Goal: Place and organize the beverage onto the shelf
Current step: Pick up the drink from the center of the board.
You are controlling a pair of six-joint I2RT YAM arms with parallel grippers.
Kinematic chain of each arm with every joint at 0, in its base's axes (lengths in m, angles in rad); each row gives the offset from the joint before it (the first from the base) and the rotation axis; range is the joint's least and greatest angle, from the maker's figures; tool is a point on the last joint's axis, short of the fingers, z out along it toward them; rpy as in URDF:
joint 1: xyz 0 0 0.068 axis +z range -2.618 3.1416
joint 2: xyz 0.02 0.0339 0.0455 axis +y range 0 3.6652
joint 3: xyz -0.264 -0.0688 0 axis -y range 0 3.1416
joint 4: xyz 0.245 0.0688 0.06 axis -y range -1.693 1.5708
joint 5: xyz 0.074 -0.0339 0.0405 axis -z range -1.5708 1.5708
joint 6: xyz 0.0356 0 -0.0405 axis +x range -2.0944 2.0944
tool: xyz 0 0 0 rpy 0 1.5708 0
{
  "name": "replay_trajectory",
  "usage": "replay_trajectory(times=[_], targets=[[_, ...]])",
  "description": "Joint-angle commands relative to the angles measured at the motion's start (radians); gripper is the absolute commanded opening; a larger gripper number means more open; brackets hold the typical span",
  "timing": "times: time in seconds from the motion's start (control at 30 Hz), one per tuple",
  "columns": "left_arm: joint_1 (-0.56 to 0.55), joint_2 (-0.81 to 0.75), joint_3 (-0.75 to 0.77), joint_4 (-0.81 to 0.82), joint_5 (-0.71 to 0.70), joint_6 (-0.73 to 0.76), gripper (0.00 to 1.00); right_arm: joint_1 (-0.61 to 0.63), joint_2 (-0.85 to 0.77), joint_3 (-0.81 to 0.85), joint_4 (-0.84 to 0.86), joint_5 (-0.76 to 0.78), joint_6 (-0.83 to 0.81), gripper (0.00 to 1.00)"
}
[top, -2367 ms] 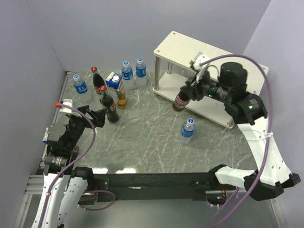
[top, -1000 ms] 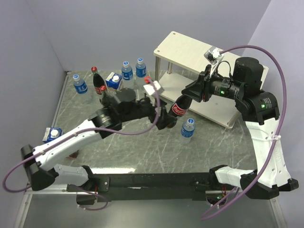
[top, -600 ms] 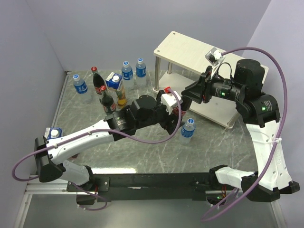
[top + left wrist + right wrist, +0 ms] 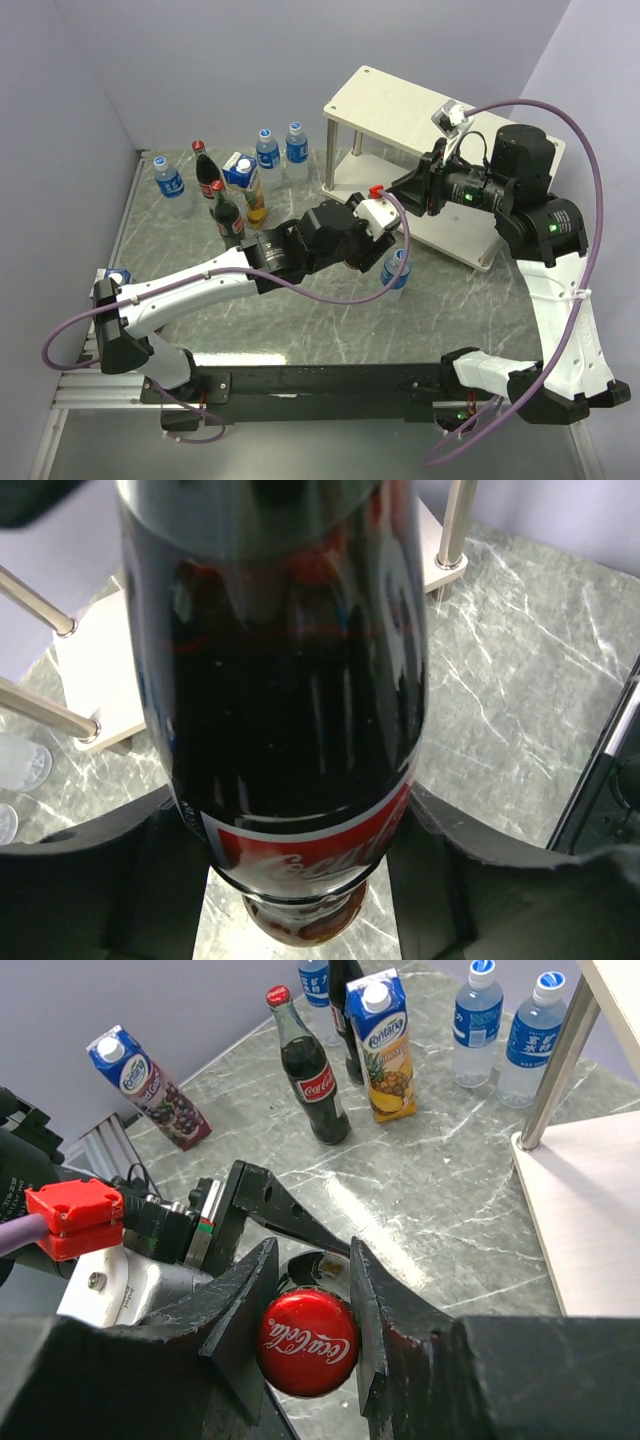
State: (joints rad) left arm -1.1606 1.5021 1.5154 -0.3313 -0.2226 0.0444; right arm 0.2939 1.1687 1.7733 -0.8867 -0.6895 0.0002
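A dark cola bottle [image 4: 300,700] hangs over the table in front of the shelf [image 4: 400,100]. My right gripper [image 4: 307,1305] is shut on its red cap [image 4: 307,1342]. My left gripper [image 4: 300,830] has reached across, and its fingers [image 4: 175,880] press both sides of the bottle's body by the red label. In the top view my left gripper [image 4: 368,245] covers the bottle, just below my right gripper [image 4: 412,188]. Two more cola bottles [image 4: 228,215], water bottles [image 4: 267,150] and a juice carton [image 4: 245,180] stand at the back left.
A water bottle [image 4: 395,272] stands right beside my left gripper, near the shelf's lower board [image 4: 590,1220]. A grape juice carton [image 4: 140,1085] leans at the table's left edge. The shelf leg [image 4: 555,1065] rises close by, behind and to the left of my grippers. Grey walls close off the back and left.
My left arm swung from the table's left side across to the held cola bottle and closed its jaws round the body. My right gripper kept its hold on the cap.
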Motion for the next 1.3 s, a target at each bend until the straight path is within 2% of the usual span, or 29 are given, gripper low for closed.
replay_trajectory(times=[0.0,0.03,0.1,0.13,0.2,0.27,0.3,0.4,0.5,0.73,0.97,1.17,1.23,1.27], targets=[[-0.007,-0.005,0.066,-0.015,-0.021,0.025,0.45,0.001,-0.029,0.018,0.167,-0.024,0.023,0.00],[-0.007,-0.005,0.072,-0.017,-0.015,0.023,0.29,0.001,-0.029,0.017,0.169,-0.025,0.023,0.00],[-0.007,-0.011,0.072,-0.011,-0.014,0.015,0.07,0.001,-0.030,0.015,0.175,-0.022,0.024,0.00],[-0.007,-0.016,0.063,0.004,-0.009,0.008,0.00,-0.001,-0.032,0.012,0.178,-0.018,0.024,0.00],[-0.007,-0.034,0.049,0.018,0.012,0.000,0.00,0.001,-0.032,0.014,0.181,-0.015,0.024,0.00],[-0.005,-0.048,0.026,0.047,0.037,-0.017,0.00,0.001,-0.037,0.005,0.198,-0.015,0.035,0.35],[-0.005,-0.058,0.019,0.057,0.046,-0.029,0.00,0.001,-0.041,0.000,0.203,-0.012,0.041,0.60],[-0.002,-0.075,-0.003,0.083,0.077,-0.037,0.00,0.001,-0.046,0.000,0.209,-0.012,0.049,0.77],[0.002,-0.088,-0.029,0.104,0.098,-0.080,0.00,-0.001,-0.047,-0.002,0.213,-0.015,0.058,0.81],[0.032,-0.134,-0.076,0.150,0.115,-0.107,0.00,-0.018,-0.064,-0.003,0.218,0.041,0.072,0.81],[0.146,-0.195,-0.101,0.189,0.172,-0.158,0.00,-0.151,-0.113,-0.034,0.241,0.091,0.109,0.81],[0.275,-0.155,0.035,0.152,0.239,-0.167,0.00,-0.289,-0.214,-0.236,0.325,0.016,0.066,0.84],[0.311,-0.132,0.121,0.138,0.253,-0.166,0.00,-0.338,-0.265,-0.300,0.338,-0.039,-0.019,0.90],[0.344,-0.105,0.152,0.129,0.270,-0.166,0.00,-0.341,-0.283,-0.363,0.344,-0.121,-0.054,0.93]])
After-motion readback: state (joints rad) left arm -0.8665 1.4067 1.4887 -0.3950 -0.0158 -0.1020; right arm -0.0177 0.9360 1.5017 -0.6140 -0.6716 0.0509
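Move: Between both hands at the start, the cola bottle's middle sits about 3 cm above the left fingers and some 9 cm under the right ones, which hold it by the cap. From the left hand, the shelf's near left post lies about 25 cm ahead, 10 cm to the left and 17 cm lower; a far water bottle stands 3 cm beyond that post and 6 cm left of it. The single water bottle is some 4 cm right, 2 cm back and 32 cm below the right hand. Letting go of the cola bottle's cap, the right hand opens and rises about 5 cm, then swings some 8 cm right, turning about 20 degrees clockwise, and sinks again at the end, fingers wide. The left hand keeps its grip on the body, lowers the bottle about 5 cm and slightly back, then carries it forward, left and back up towards the shelf's left end. ##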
